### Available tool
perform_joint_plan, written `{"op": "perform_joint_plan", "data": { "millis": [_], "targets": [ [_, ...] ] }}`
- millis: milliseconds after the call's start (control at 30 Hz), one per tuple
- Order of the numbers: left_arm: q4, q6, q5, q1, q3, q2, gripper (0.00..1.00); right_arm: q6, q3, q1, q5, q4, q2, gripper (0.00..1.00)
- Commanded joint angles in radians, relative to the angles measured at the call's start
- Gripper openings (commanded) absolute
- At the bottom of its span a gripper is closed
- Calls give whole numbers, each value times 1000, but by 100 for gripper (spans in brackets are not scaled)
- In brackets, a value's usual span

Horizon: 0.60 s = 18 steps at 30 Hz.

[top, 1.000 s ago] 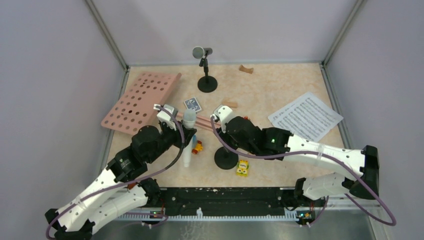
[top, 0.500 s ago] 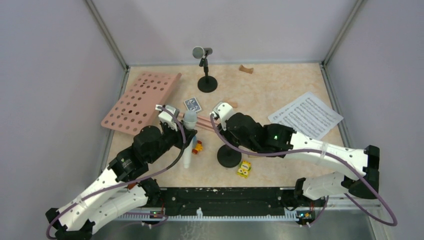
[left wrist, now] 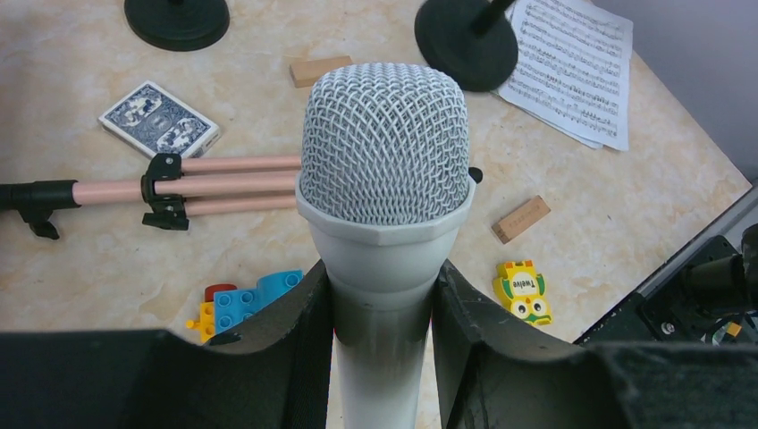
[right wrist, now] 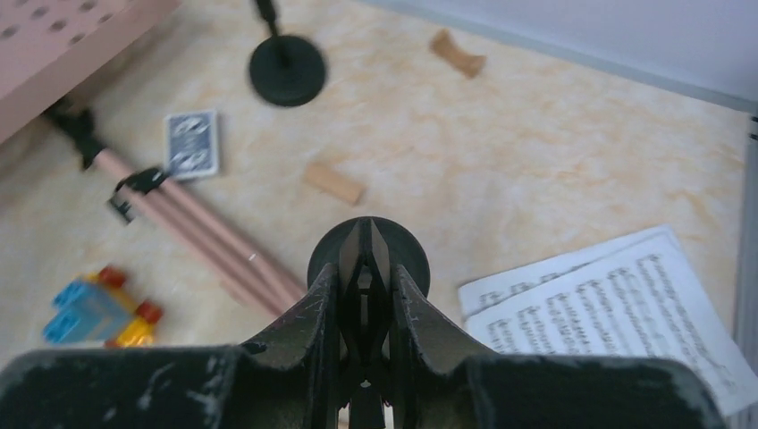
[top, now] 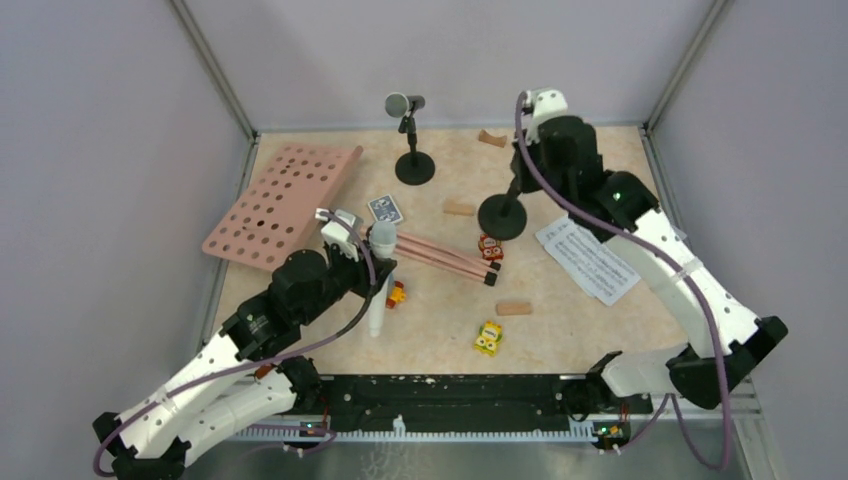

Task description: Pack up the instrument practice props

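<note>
My left gripper (left wrist: 383,286) is shut on the white microphone (left wrist: 384,179), gripping its handle just under the mesh head; the top view shows that microphone (top: 377,285) pointing up, its handle hanging down toward the table. My right gripper (right wrist: 364,286) is shut on the clip of a black round-based mic holder (right wrist: 368,255), whose base (top: 503,217) hangs beside the sheet-music pages (top: 590,262) and seems lifted off the table. The dark microphone (top: 405,103) stands in the other holder (top: 415,167) at the back. The pink music desk (top: 285,205) lies at the left, its pink tripod legs (top: 445,258) in the middle.
A blue card box (top: 386,209) and wooden blocks (top: 459,209) (top: 491,138) (top: 514,308) lie about. Small toy blocks (top: 396,294) sit by the tripod legs (top: 489,247), under my left gripper and near the front (top: 487,337). Grey walls close in the table.
My right gripper closed on the mic holder and carried it from the front middle to the back right, beside the sheet music. The left arm kept still with the white microphone.
</note>
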Motion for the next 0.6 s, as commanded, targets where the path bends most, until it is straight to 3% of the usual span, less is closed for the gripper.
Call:
{"op": "perform_joint_plan", "data": {
  "millis": [0, 300, 433, 567],
  "targets": [
    [90, 10, 23, -3, -18, -7, 15, -24, 149, -191, -36, 109, 145, 0],
    [155, 41, 148, -3, -46, 3, 13, -40, 374, -473, -36, 209, 512, 0],
    [178, 35, 156, -3, -55, 14, 0, -49, 534, -542, -30, 184, 681, 0],
    [164, 13, 146, -1, -47, 47, 0, -39, 679, -592, -54, 142, 827, 0]
  ]
}}
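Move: The right hand holds the black mic stand by its pole, clear of the table. The empty far-right patch it is taken to lies about 27 cm ahead, 16 cm right and 33 cm below. From this hand the sheet music is level and some 28 cm right, the wooden clapper 40 cm ahead and 2 cm right, and the other mic stand's base 28 cm ahead and 18 cm left. From the left hand that patch is roughly 38 cm ahead and 35 cm right. Keeping its grip on the stand's pole, the right hand sweeps quickly forward, about 25 cm, and some 15 cm right towards the bare far-right corner area, sinking about 10 cm after a slight rise while turning nearly 30 degrees clockwise. The left hand, still gripping the white microphone, eases a little to the right and turns slightly clockwise. ##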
